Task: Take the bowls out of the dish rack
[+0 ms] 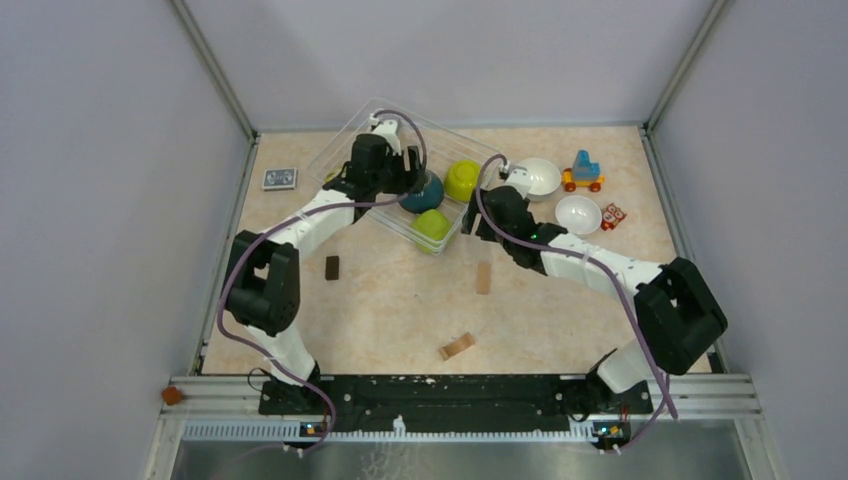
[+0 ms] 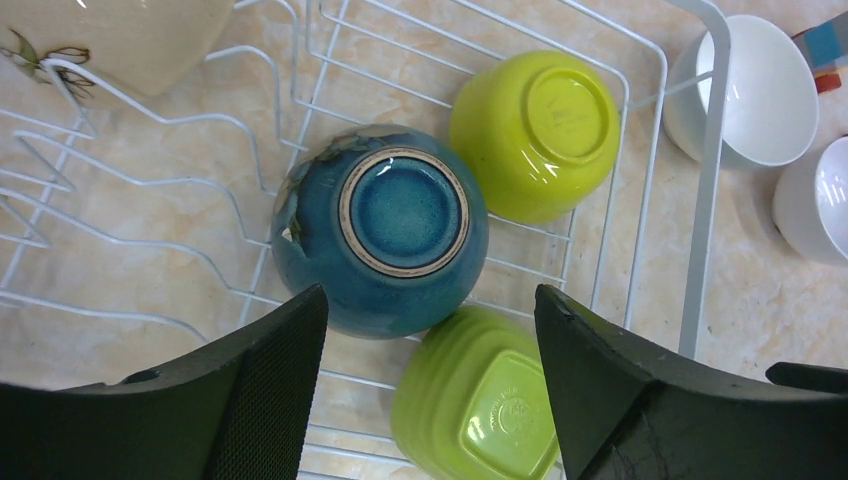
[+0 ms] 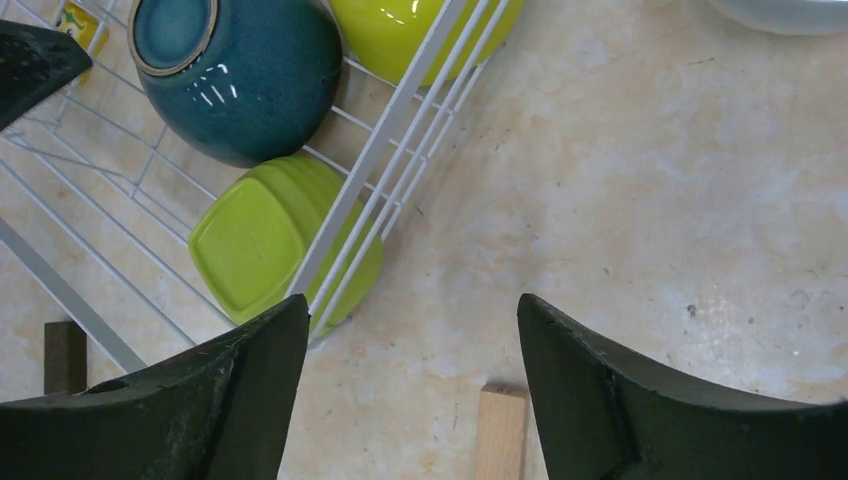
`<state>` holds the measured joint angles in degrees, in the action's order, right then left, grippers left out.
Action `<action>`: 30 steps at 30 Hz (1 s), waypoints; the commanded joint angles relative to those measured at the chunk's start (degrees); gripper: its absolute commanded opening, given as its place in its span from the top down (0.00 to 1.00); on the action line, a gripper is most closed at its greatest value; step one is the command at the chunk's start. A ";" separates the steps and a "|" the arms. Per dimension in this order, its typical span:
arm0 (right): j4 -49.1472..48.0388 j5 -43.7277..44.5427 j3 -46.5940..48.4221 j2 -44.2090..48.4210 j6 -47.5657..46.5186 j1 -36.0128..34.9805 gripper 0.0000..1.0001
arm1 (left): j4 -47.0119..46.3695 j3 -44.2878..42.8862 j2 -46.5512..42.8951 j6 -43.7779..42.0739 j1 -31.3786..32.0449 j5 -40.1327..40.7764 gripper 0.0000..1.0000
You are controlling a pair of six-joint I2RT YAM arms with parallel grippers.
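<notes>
The dish rack of white wire sits at the back of the table. Upside down in it lie a dark teal bowl, a round lime green bowl and a ribbed lime green bowl. A beige bowl shows at the rack's far side. Two white bowls stand upright on the table right of the rack. My left gripper hangs open above the teal and ribbed bowls, holding nothing. My right gripper is open over bare table just outside the rack's wire side.
A light wooden block lies under the right gripper. A dark block and a tan piece lie nearer the front. A toy train, a small red item and a card sit at the back.
</notes>
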<state>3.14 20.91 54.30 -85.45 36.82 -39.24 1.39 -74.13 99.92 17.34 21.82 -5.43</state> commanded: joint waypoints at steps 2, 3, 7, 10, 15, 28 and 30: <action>-1.66 0.38 5.38 -2.29 2.97 -0.30 0.26 | -1.81 -2.09 1.72 -1.19 0.26 -1.26 0.20; -1.36 0.33 6.04 -2.98 3.26 -0.31 0.27 | -1.67 -2.17 1.73 -1.17 0.23 -1.28 0.20; 1.16 0.55 9.59 -6.16 5.75 -0.29 0.28 | -1.65 -2.32 1.39 -1.17 0.23 -1.91 0.20; 1.54 0.13 10.47 -7.83 6.97 -0.31 0.30 | -0.86 -2.21 1.11 -1.19 0.17 -1.71 0.20; 3.67 0.53 13.15 -11.11 8.18 -0.31 0.37 | -0.69 -1.25 -0.69 -1.08 0.17 0.29 0.20; 6.16 2.15 12.13 -8.46 5.43 -0.31 1.00 | -7.92 6.91 -9.50 -3.06 0.24 8.93 0.17; 5.29 2.28 10.03 -6.45 4.69 -0.30 1.00 | -7.98 7.35 -9.80 -3.57 0.24 9.72 0.16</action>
<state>8.14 22.35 67.11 -97.73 47.09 -38.92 -2.39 -68.07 92.75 15.51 22.09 1.43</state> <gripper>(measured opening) 0.054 0.834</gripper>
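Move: Just ahead of the right hand, about 4 cm forward, 4 cm left and 1 cm lower, is the rack's right-hand top rim. From this hand the square green bowl lies 4 cm ahead and 8 cm left, the lime bowl some 13 cm ahead and 2 cm left, both about 7 cm down. The left hand has the teal bowl roughly 5 cm straight ahead and 9 cm below, the tan bowl about 15 cm ahead and 8 cm left. Reaching about 5 cm forward-left with a small rise and dip, the right hand brings its open fingers astride the rack's right rim beside the square green bowl, shuts them to pinch it, then eases 1 cm right. The left hand, still open, sinks a little over the teal bowl, pauses, then climbs about 4 cm and shifts left, away from it. ##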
